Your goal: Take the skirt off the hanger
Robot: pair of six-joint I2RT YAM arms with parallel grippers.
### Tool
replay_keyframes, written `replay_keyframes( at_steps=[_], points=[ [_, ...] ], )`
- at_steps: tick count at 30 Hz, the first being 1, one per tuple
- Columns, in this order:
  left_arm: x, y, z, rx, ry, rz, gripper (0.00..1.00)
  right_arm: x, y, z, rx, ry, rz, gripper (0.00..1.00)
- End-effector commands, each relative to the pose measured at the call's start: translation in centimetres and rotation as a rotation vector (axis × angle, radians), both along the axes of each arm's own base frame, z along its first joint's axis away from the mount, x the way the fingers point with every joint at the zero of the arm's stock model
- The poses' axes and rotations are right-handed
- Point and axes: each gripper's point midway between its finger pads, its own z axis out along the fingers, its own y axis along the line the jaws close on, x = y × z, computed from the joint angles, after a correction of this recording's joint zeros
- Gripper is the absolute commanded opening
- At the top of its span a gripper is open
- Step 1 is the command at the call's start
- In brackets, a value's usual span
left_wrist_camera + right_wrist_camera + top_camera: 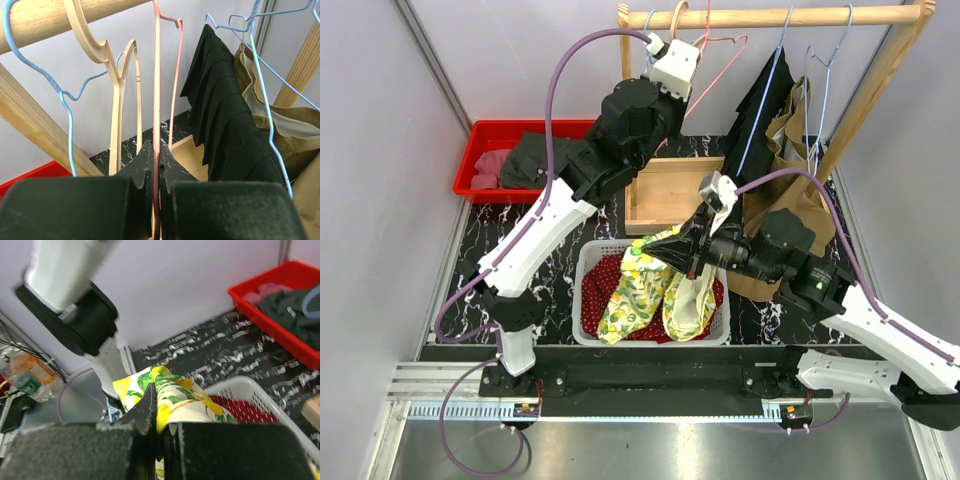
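Observation:
The skirt (645,285), yellow with a green lemon print, hangs from my right gripper (680,248) over the white basket (588,262), and its lower folds rest inside. In the right wrist view the jaws are shut on a fold of the skirt (190,400). My left gripper (688,55) is raised to the wooden rail (770,17). There it is shut on the wire of the pink hanger (156,75), which still hooks over the rail and carries no cloth.
A red dotted cloth (600,285) lies in the basket. A black garment (760,100) and a tan one (795,130) hang on blue wire hangers at the right. A wooden tray (670,190) sits under the rail. A red bin (480,150) of clothes stands at the back left.

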Motion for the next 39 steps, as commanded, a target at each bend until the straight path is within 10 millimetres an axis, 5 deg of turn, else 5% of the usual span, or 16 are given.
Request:
replay_keyframes(
  at_steps=[1,6,9,16,32,39],
  points=[
    [0.0,0.1,2.6,-0.095,-0.05,0.01,0.0,1.9,-1.0,-2.5,-0.001,0.038,-0.132,0.0],
    [0.5,-0.4,1.4,-0.081,-0.025,0.014,0.0,2.8,-0.7,-9.9,-0.112,0.183,-0.186,0.0],
    [0.8,-0.7,1.2,-0.074,-0.029,0.016,0.0,2.3,-0.7,-12.7,-0.129,0.231,-0.174,0.0],
    [2.2,-1.0,-0.5,-0.058,-0.003,0.049,0.0,1.6,-0.3,-15.2,-0.075,0.312,-0.148,0.0],
    [3.3,2.7,-3.8,0.004,0.059,0.137,0.0,1.2,0.5,-22.2,-0.175,0.429,-0.13,0.0],
    [2.7,2.6,-3.4,-0.008,0.063,0.122,0.0,1.0,3.7,-24.5,-0.243,0.495,-0.057,0.0]
  ],
)
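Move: The lemon skirt hangs from the right fingers over the white basket, whose middle is about 6 cm ahead, 1 cm left and 37 cm below that hand. The dotted skirt lies crumpled in the basket at the same spot; the rack's wooden tray is about 27 cm ahead, 2 cm right and 38 cm below. The left hand's pink hanger is headed for a rail spot 6 cm ahead, straight in line and 12 cm above; the wooden hanger is 5 cm ahead, 3 cm left and 6 cm up, the black skirt 5 cm ahead, 11 cm right and 12 cm below. The lemon skirt, still pinched in the shut right fingers, is lowered into the basket onto the dotted skirt: about 25 cm almost straight down, quickly at first, then slower, the hand rolling its top forward while its fingertips dip. Meanwhile the left hand keeps its grip on the pink hanger and takes it down about 7 cm and a little forward at the rail. ##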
